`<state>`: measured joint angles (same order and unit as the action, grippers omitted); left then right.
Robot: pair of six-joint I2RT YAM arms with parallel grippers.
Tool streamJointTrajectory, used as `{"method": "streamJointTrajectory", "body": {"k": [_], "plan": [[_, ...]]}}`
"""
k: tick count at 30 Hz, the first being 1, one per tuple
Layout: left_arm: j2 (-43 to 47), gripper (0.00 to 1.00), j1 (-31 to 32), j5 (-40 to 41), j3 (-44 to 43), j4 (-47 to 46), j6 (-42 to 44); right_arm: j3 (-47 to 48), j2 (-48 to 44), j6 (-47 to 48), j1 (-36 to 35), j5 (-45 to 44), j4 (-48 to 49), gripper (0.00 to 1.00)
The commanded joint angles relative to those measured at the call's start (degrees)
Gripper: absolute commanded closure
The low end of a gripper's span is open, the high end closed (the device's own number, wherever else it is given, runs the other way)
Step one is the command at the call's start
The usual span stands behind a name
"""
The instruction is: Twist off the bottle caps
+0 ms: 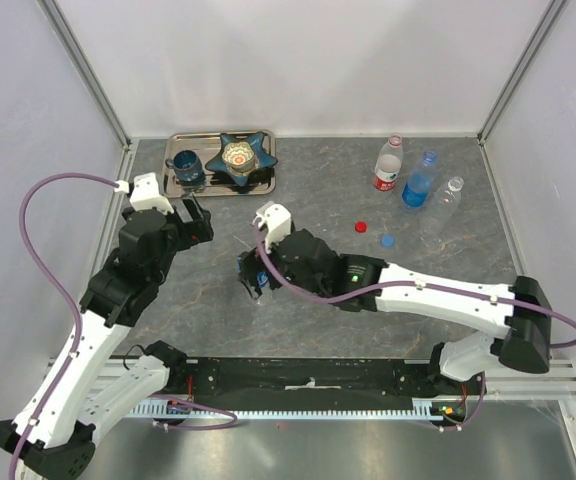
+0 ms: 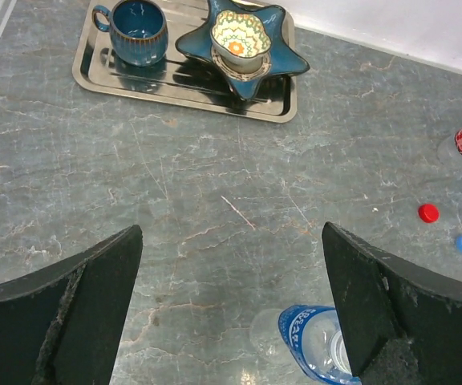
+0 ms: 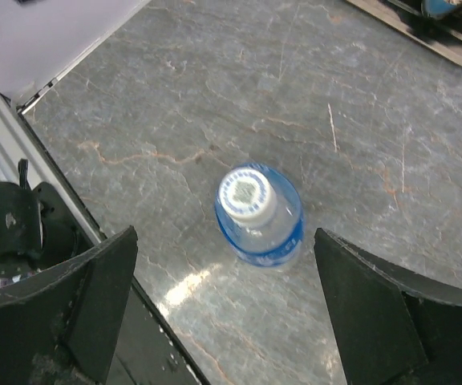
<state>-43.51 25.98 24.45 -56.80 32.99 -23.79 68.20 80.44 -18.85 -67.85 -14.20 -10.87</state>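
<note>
A small blue-labelled bottle (image 3: 269, 234) stands upright on the grey table with a white cap (image 3: 249, 196) on it. My right gripper (image 3: 224, 235) hangs open over it, fingers wide on either side and touching nothing. From above, that bottle (image 1: 263, 278) is mostly hidden under the right gripper (image 1: 252, 284). My left gripper (image 2: 231, 233) is open and empty, with the same bottle (image 2: 311, 341) low beside its right finger. A loose red cap (image 1: 361, 226) and a loose blue cap (image 1: 387, 240) lie on the table. At the back right stand a red-labelled bottle (image 1: 389, 164), a blue bottle (image 1: 420, 181) and a tiny clear bottle (image 1: 450, 195).
A metal tray (image 1: 260, 186) at the back left holds a dark blue mug (image 1: 185, 168) and a blue star-shaped dish (image 1: 245, 154). White walls with metal posts enclose the table on three sides. A black rail runs along the near edge.
</note>
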Motion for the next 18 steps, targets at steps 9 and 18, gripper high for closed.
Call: {"method": "streamJointTrajectory", "body": {"k": [9,18], "plan": [[4.4,0.00,-0.3,-3.6,1.0,0.1,-2.5,10.6,13.8,-0.2,-2.5,-16.1,1.4,0.07],[4.7,0.01,-0.3,-4.8,2.3,-0.3,-3.6,9.4,14.3,-1.4,-2.6,-18.6,1.0,0.31]]}}
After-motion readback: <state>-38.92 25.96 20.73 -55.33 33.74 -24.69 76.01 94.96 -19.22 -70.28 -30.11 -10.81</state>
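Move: The last bottle, white-capped and still standing upright, has its middle roughly 4 cm ahead of the right hand, 3 cm to its left and some 14 cm below; its cap is only about 4 cm lower than the fingers. The loose red cap lies about 17 cm farther out than the bottle and 22 cm right of it, the blue cap about 13 cm farther out and 28 cm right. From the left hand the bottle stands about 3 cm back, 6 cm right and 19 cm below. The right hand brings its open fingers down to either side of the white cap, swinging left first and then going forward and down, some 6 cm in all. Its fingertips dip and swing clockwise, each by about 10 degrees, and late on the fingers start closing, to about three quarters open; whether they already touch the cap can't be seen. ##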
